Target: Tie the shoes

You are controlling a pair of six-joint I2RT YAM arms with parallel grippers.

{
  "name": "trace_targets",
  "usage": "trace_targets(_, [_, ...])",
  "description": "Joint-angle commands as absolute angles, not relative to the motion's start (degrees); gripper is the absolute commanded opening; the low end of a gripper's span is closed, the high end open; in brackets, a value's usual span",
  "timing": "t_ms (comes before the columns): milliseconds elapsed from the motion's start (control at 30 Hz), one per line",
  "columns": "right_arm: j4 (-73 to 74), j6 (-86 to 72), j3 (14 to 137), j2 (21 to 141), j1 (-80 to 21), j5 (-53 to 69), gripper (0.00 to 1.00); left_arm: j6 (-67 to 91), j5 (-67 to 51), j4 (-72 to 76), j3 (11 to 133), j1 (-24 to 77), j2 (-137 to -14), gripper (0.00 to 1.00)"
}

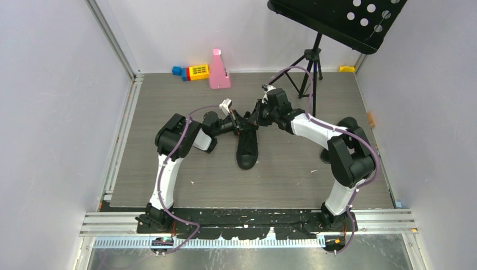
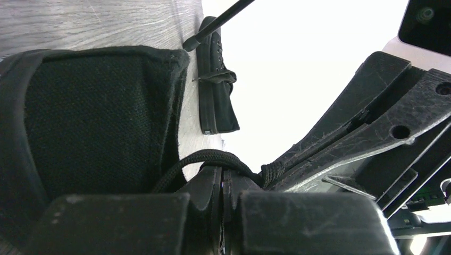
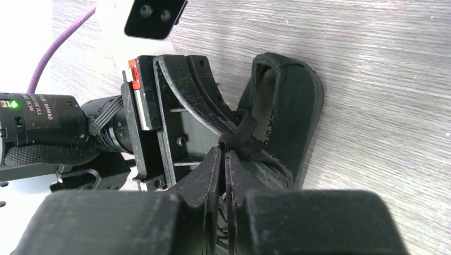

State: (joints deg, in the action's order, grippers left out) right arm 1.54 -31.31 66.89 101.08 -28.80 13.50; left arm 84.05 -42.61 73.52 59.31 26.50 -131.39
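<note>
A black canvas shoe lies mid-table, toe toward the arm bases; its open heel fills the left of the left wrist view and shows in the right wrist view. Both grippers meet tip to tip over its opening. My left gripper is shut, with the black lace arching over its tips. My right gripper has its jaws a thin slit apart, lace bunched at the tips and in the gap. A second black shoe lies farther off on the floor.
A black music stand on a tripod stands at the back right. A pink wedge and coloured blocks sit against the back wall. Walls and metal rails close in both sides.
</note>
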Motion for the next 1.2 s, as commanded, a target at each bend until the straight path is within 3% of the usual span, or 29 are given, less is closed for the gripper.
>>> trace_targets(0, [5.92, -29.44, 69.55, 98.04, -29.88, 11.83, 0.14, 85.39, -42.69, 77.39, 61.63, 26.81, -132.13, 0.00])
trace_targets(233, [6.04, -30.06, 70.26, 98.10, -29.88, 11.54, 0.27, 84.95, -42.39, 77.35, 61.04, 26.72, -132.19, 0.00])
trace_targets(833, [8.06, -30.08, 74.14, 99.76, -28.83, 12.05, 0.43, 84.11, -41.73, 76.55, 60.21, 26.54, -132.36, 0.00])
trace_targets(1167, [9.03, -29.76, 74.60, 100.40, -28.30, 11.73, 0.63, 84.02, -41.75, 76.55, 60.21, 26.54, -132.28, 0.00])
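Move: The black lace that the right hand holds is right at its fingertips, about 1 cm left and 1 cm below the hand point, where it crosses the left gripper's shut fingers. The shoe's middle is some 8 cm back, 2 cm to the left and 8 cm below. From the left hand, that bit of lace lies about 2 cm to the right, 1 cm forward and 1 cm up. Easing back less than 1 cm at first, the right hand then rises about 1.5 cm above the crossed lace and comes forward again by nearly 1 cm, hardly turning. All the while its nearly shut fingers spread to a bit over half open, letting go of the lace. The left hand stays put over the shoe, its fingers still shut with the lace wrapped across them. ##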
